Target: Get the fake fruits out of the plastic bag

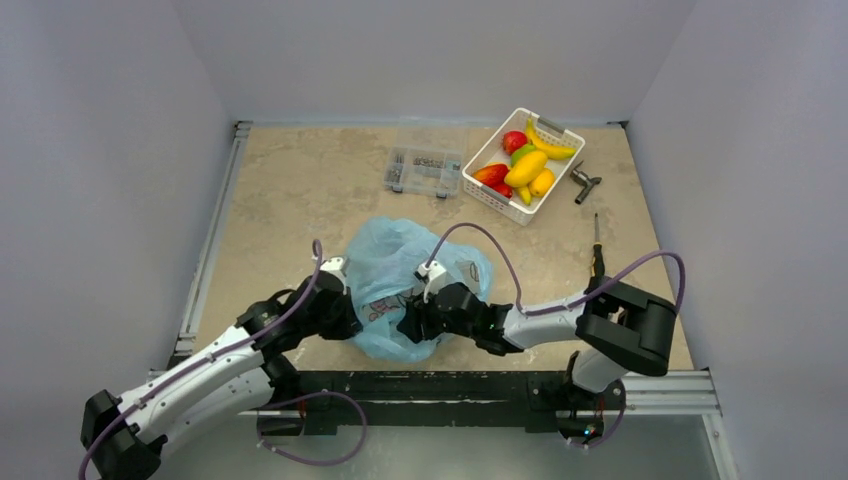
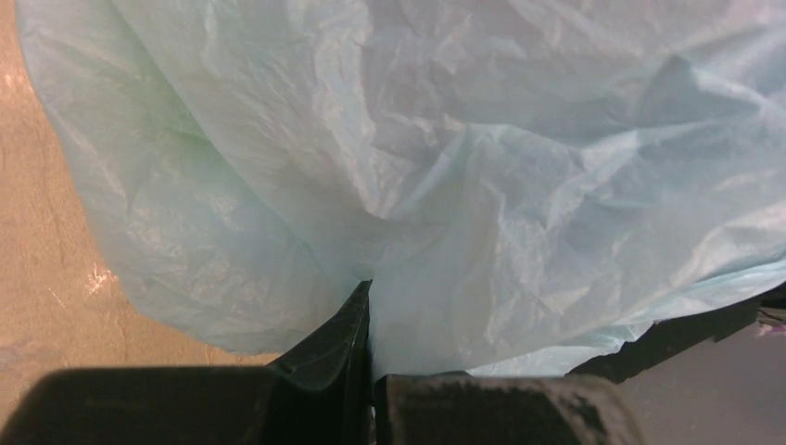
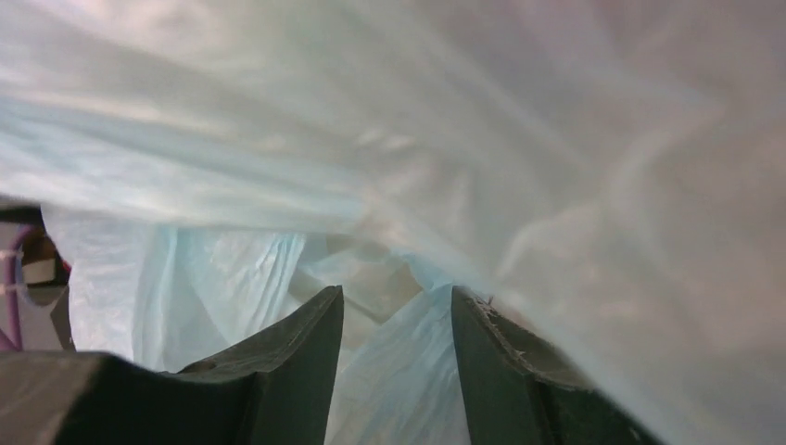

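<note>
The light blue plastic bag (image 1: pixel 405 268) lies crumpled on the table between my two arms. It fills the left wrist view (image 2: pixel 445 167) and the right wrist view (image 3: pixel 463 139). My left gripper (image 1: pixel 348 306) is at the bag's left side, and its jaws (image 2: pixel 371 289) are shut on a pinch of the bag's film. My right gripper (image 1: pixel 413 324) is at the bag's near right side. It is open (image 3: pixel 397 301), with loose folds of film lying between its fingers. The dark red fruit and the green grapes are hidden.
A white basket (image 1: pixel 498 202) at the back right holds a banana, mangoes and red fruits. A clear parts box (image 1: pixel 425 170) stands left of it. A metal tool (image 1: pixel 585 183) and a screwdriver (image 1: pixel 597 245) lie at the right. Walls close in on three sides.
</note>
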Controlling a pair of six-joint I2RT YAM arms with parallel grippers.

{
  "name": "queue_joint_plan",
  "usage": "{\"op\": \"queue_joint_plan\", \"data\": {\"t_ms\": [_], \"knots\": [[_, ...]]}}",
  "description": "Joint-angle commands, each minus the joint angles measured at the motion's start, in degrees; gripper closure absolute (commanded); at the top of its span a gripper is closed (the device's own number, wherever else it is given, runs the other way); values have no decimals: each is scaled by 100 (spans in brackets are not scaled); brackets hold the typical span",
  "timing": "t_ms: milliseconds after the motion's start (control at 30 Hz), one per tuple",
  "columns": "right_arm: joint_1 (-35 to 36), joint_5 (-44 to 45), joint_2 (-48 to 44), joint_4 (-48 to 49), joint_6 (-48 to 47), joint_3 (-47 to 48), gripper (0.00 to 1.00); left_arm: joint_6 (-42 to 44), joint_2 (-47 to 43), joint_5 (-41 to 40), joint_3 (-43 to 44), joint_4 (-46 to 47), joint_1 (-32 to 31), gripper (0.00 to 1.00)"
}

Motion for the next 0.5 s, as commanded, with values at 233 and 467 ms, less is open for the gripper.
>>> {"op": "queue_joint_plan", "data": {"t_ms": [233, 467], "knots": [[-432, 1429, -253, -1469, -304, 1581, 17, 206, -110, -269, 567, 379, -14, 100], [-760, 798, 549, -1421, -859, 2316, 2, 163, 50, -336, 844, 790, -12, 100]]}}
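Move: The red fruit lies in the blue bag under loose film, about 10 cm ahead of the right hand, 4 cm to its left and near its own height. A green fruit sits some 3 cm left of the red one and 1 cm farther out. The bag edge pinched in the left gripper is roughly 9 cm left of the right hand, level with it fore and aft. From the left hand, the red fruit is about 10 cm ahead, 6 cm right and 3 cm lower. From among the loose film at the bag's mouth, the right hand sweeps about 11 cm forward and 7 cm up, towards and above the red fruit, its fingers spreading from under half open to nearly full while they tip up a little and swing some 15 degrees clockwise, the film still lying against the gripper. The left hand keeps its shut grip on the bag edge and draws that edge roughly 4 cm up, with a smaller shift forward and to the right. ##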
